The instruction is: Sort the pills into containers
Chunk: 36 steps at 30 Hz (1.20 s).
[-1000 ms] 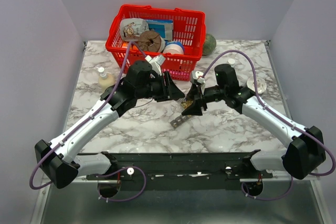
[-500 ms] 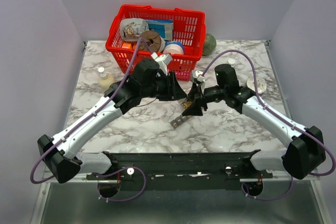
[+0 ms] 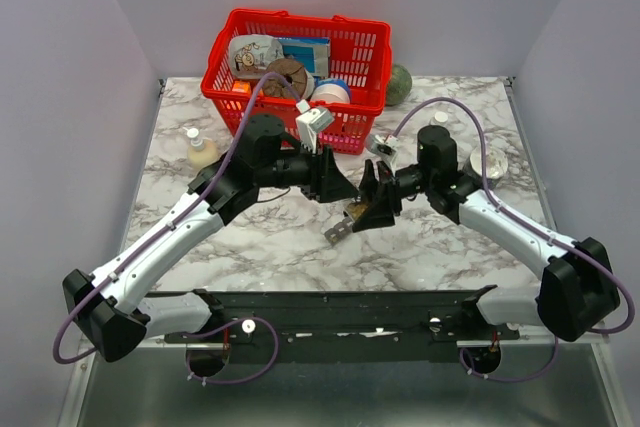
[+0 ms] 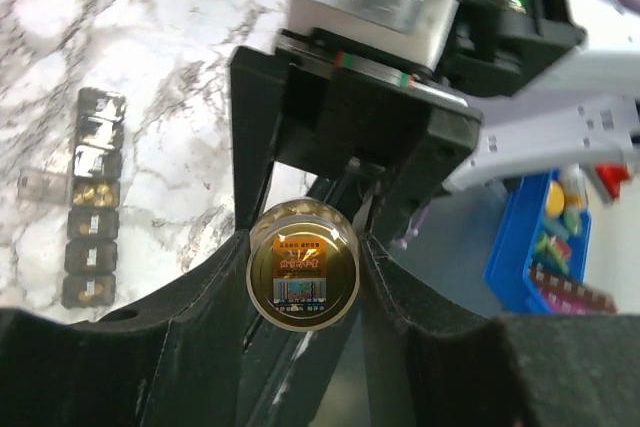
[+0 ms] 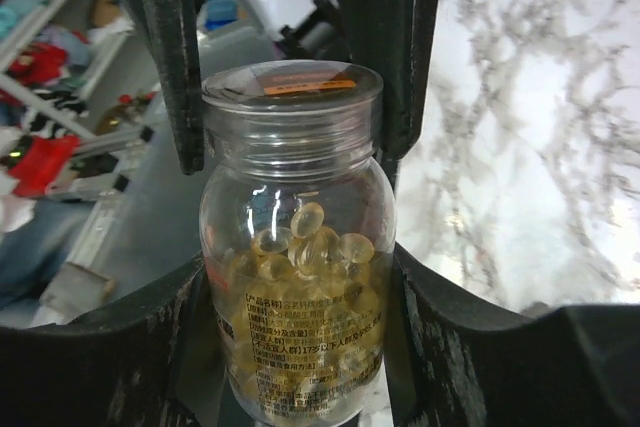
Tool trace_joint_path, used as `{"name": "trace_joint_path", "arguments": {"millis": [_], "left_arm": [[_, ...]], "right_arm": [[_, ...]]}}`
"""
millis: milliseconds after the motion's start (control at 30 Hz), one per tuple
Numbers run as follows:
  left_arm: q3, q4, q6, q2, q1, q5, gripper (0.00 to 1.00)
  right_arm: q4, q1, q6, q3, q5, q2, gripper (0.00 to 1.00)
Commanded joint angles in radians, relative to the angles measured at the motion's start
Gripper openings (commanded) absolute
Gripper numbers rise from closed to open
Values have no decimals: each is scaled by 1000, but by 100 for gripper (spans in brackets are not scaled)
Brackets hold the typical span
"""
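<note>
A clear bottle point(image 5: 296, 347) of yellow softgel pills point(image 5: 318, 243) is held above the table with my right gripper point(image 5: 297, 267) shut on its body. My left gripper point(image 4: 303, 243) faces it and is shut on the bottle's cap point(image 4: 303, 265), which has an orange label. In the top view both grippers, left point(image 3: 343, 191) and right point(image 3: 372, 199), meet at mid-table. The containers point(image 3: 340, 231), a dark grey compartment strip, lie on the marble just below them. In the left wrist view the strip point(image 4: 90, 247) has one lid open and yellow pills in one compartment point(image 4: 92, 193).
A red mesh basket point(image 3: 228, 97) full of items stands at the back, close behind the left wrist. A small pale bottle point(image 3: 198, 150) sits at the left, a white round object point(image 3: 490, 161) at the right and a green ball point(image 3: 400, 83) beside the basket.
My left arm has shifted slightly and its fingers still sit on the bottle's cap. The right gripper has shifted slightly, still holding the bottle.
</note>
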Motion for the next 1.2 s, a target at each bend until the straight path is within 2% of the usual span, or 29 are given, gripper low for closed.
{"name": "trace_joint_path", "arguments": {"millis": [0, 33, 67, 167, 200, 300, 333, 367, 400, 500, 600, 700, 900, 1000, 1033, 1067, 1167], "left_arm": [[-17, -83, 266, 25, 0, 337, 22], [-13, -123, 306, 31, 3, 356, 24], [3, -146, 406, 34, 6, 385, 25], [24, -202, 502, 46, 18, 427, 36], [26, -192, 492, 48, 24, 422, 49], [33, -142, 423, 51, 43, 404, 70], [35, -110, 405, 46, 44, 393, 75], [33, -93, 389, 42, 46, 375, 78], [29, -74, 343, 37, 46, 361, 86], [17, 4, 282, 8, 50, 318, 99], [20, 38, 234, -16, 60, 321, 99], [7, -8, 245, -52, 72, 329, 99], [-101, -30, 158, -197, 144, 301, 99], [-114, -30, 35, -253, 161, 136, 99], [-111, -39, -8, -260, 164, 75, 99], [-94, -48, -51, -259, 164, -34, 99], [-42, -71, -233, -221, 165, -125, 99]], "right_arm": [[395, 7, 292, 4, -115, 3, 0], [496, 7, 338, -10, -120, 10, 1], [543, 8, 422, -16, -123, 12, 0], [650, 8, 501, -27, -126, 11, 0], [646, 8, 494, -27, -125, 6, 1], [508, 8, 359, -4, -108, -20, 1], [380, 8, 305, 7, -103, -26, 1], [326, 8, 215, 28, -97, -31, 1], [283, 8, 181, 35, -85, -40, 1], [193, 8, 99, 47, -66, -43, 0], [129, 8, 21, 56, -45, -40, 1], [8, 8, -91, 91, -13, -43, 1], [-313, 8, -396, 200, 131, -52, 1], [-463, 11, -552, 271, 240, -43, 1], [-544, 14, -597, 289, 321, -40, 1], [-582, 21, -644, 306, 363, -39, 1], [-669, 51, -790, 343, 541, -48, 1]]}}
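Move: Between the left hand's half-open pads sits the lid of the pill jar, whose body the right hand holds; from the right hand the lid is about 2 cm ahead, 2 cm left and 5 cm above. The pill box lies on the table roughly 22 cm below the left hand, 1 cm back and 2 cm to its right. The red basket stands some 24 cm ahead of the left hand, 11 cm left and 14 cm lower. Keeping its grip on the lid, the left hand first draws back about 3 cm and up a little, swinging some 20 degrees clockwise, with the right hand following back. It then opens wide, lets go and backs off left about 6 cm. The right hand still grips the jar, lifts, then carries it forward about 6 cm, rolling roughly 30 degrees with its forward side rising. ##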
